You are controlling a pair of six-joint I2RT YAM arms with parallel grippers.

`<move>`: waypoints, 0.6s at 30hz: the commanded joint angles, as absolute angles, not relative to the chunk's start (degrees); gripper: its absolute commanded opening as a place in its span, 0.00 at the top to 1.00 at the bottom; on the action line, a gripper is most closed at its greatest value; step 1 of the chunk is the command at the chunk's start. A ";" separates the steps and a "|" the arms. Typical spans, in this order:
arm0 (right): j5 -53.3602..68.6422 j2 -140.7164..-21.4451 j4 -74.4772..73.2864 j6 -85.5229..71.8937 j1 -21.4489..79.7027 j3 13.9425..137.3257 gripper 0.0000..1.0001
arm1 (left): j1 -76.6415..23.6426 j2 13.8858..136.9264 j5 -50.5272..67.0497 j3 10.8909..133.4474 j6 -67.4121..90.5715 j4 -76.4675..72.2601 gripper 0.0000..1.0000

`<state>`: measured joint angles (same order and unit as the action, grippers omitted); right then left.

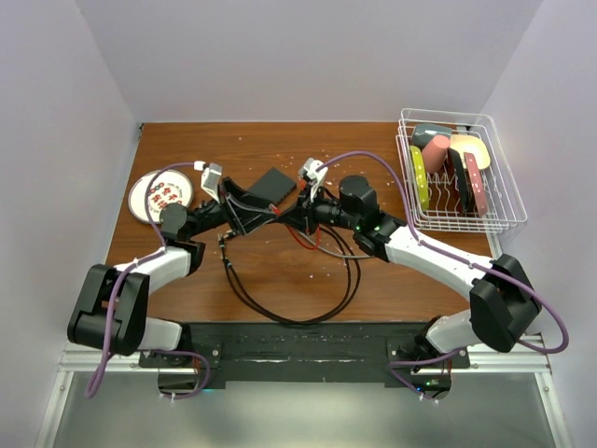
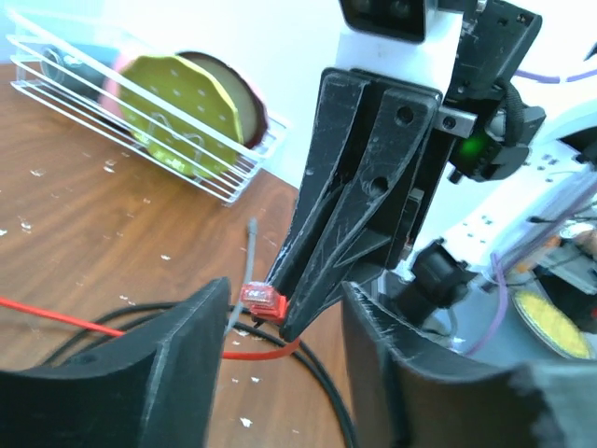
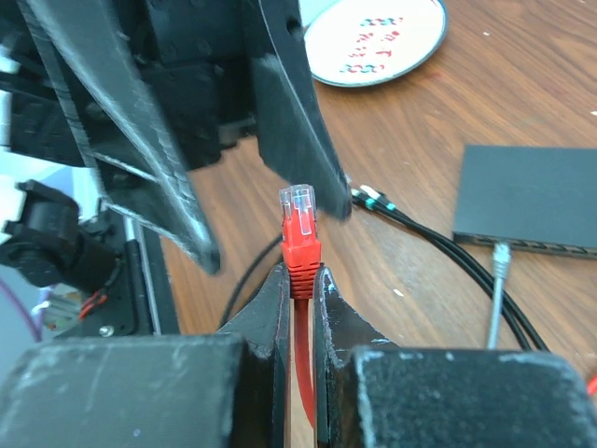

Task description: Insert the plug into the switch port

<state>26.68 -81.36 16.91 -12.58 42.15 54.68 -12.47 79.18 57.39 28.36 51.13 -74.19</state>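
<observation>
The red plug (image 3: 300, 229) with its clear tip is held about level, pointing left, pinched at its boot by my right gripper (image 3: 300, 273), which is shut on it. The plug's red cable (image 3: 303, 373) runs back between the fingers. My left gripper (image 2: 284, 291) is open, its fingers (image 2: 140, 373) standing on either side of the plug (image 2: 261, 301) without touching it. The black switch box (image 3: 532, 196) lies flat on the table behind the plug. Its port edge faces near, and the switch ports show as a row of small openings along it. From above, both grippers (image 1: 280, 213) meet just in front of the box (image 1: 272, 185).
A grey plug and cable (image 3: 499, 271) lie against the box's near edge. Black cables with teal ends (image 3: 373, 198) loop across the table (image 1: 308, 313). A white plate (image 1: 159, 194) sits at the left. A wire dish rack (image 1: 457, 173) stands at the back right.
</observation>
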 commanded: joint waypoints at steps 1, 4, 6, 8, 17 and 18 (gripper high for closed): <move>22.42 -79.01 14.68 -9.59 42.10 57.13 1.00 | -12.74 74.36 48.99 29.79 41.85 -66.74 0.35; 19.88 -78.66 12.66 -8.62 42.10 57.39 1.00 | -12.74 71.55 42.92 30.23 37.28 -57.50 0.29; 18.55 -78.75 11.61 -7.83 42.10 57.57 1.00 | -12.74 69.71 39.83 30.67 34.73 -51.17 0.26; 16.79 -79.19 10.55 -7.12 42.10 57.92 1.00 | -12.74 68.65 35.17 31.02 33.49 -45.92 0.23; 5.91 -84.54 2.29 -2.20 42.10 61.52 1.00 | -12.74 67.85 17.68 34.62 26.28 -28.42 0.17; 5.19 -85.16 1.76 -2.02 42.10 61.96 1.00 | -12.74 68.55 16.45 36.02 24.63 -27.00 0.16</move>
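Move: The switch lies on the table some 17 cm ahead of the open left hand, about 1 cm to its left and 21 cm below; from the right hand, which already pinches the red plug, it is about 17 cm ahead, 4 cm left and 20 cm down. The red plug sits right in front of the left fingertips, about 1 cm to the right and 1 cm ahead. From the left hand, the grey plug in the switch's near side is about 11 cm ahead and 1 cm left, the black cable ends 5 cm ahead and 14 cm left, both at table height. The left hand backs off from the red plug, swinging about 8 cm forward and 5 cm left over the table towards the switch, dipping some 3 cm late on while its already opening fingers spread nearly wide and it turns some 30 degrees counter-clockwise. The right hand keeps its pinch on the red plug and carries it more slowly about 4 cm forward, 3 cm right and 3 cm down, drawing apart from the left hand and nearer the switch as it turns clockwise and rolls its left side down a little. ##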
